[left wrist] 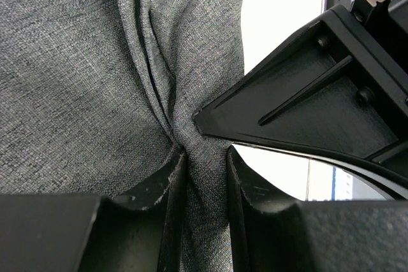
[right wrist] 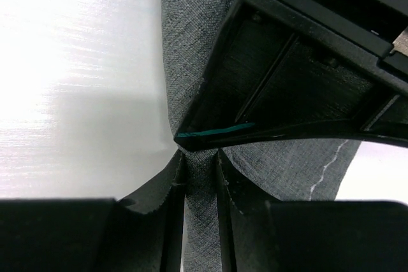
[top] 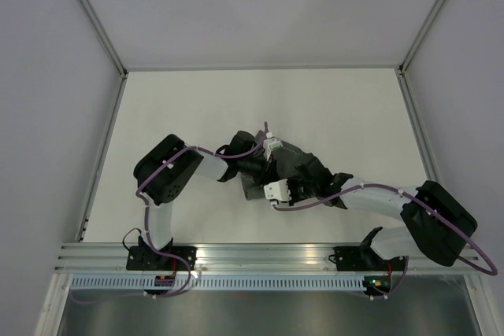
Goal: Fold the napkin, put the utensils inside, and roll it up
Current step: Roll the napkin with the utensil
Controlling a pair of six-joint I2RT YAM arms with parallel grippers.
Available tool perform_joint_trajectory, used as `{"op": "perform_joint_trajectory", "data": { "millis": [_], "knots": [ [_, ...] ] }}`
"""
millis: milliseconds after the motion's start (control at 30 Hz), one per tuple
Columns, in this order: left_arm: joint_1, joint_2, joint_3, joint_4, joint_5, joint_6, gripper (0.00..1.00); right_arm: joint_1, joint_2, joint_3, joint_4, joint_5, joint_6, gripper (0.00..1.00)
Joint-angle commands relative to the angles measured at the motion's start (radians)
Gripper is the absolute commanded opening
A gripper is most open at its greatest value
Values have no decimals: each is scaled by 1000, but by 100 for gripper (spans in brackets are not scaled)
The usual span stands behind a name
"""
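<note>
The dark grey napkin (top: pixel 299 164) lies bunched at the middle of the white table (top: pixel 197 108). Both arms meet over it. My left gripper (left wrist: pixel 205 151) is shut on a pinched fold of the napkin (left wrist: pixel 76 81), and cloth fills the gap between its fingers. My right gripper (right wrist: pixel 199 154) is shut on a neighbouring fold of the napkin (right wrist: pixel 191 42), right beside the left one. Seen from above, the left gripper (top: pixel 272 172) and the right gripper (top: pixel 268 182) nearly touch at the cloth's near left part. A pale stitched hem line (right wrist: pixel 325 170) shows. The utensils are out of view.
Grey walls and metal frame posts (top: pixel 94 17) enclose the table on three sides. An aluminium rail (top: pixel 260 253) carrying both arm bases runs along the near edge. Purple cables (top: pixel 331 198) loop along both arms.
</note>
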Motion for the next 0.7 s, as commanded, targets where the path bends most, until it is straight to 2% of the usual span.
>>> {"op": "perform_joint_trajectory", "data": {
  "millis": [0,300,567,600,667],
  "knots": [
    [0,-14,-56,-149,-97,1,33,-41,84,75,-207,-38,10,2],
    [14,-86,-24,-161,-137,-18,45,-81,170,186,-373,-78,-16,1],
    [43,-159,-27,-160,-221,-29,50,-100,224,259,-485,-96,-27,0],
    [54,-185,-31,-158,-258,-32,52,-101,230,269,-494,-103,-29,0],
    [67,-213,-40,-157,-318,-48,62,-107,247,295,-523,-112,-30,0]
  ]
}}
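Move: My left fingers, pointing right, still pinch the back roll of the napkin, which lies right at their pads. My right fingers grip the same roll, about 2 cm to the right of the left hand's pinch, so the roll is at their pads too. The napkin's flat part lies some 5 cm ahead of both hands, about 2 cm lower and a couple of centimetres to their left. Bare table is behind the roll. I open my left fingers to let go of the roll, then draw that hand forward and left with a slight rise, about 4 cm in all and quickest at the end, swinging it some 10 degrees counter-clockwise. My right hand keeps its pinch and rocks about 15 degrees so that its top goes forward, easing about 1 cm forward to turn the roll towards the flat part. ##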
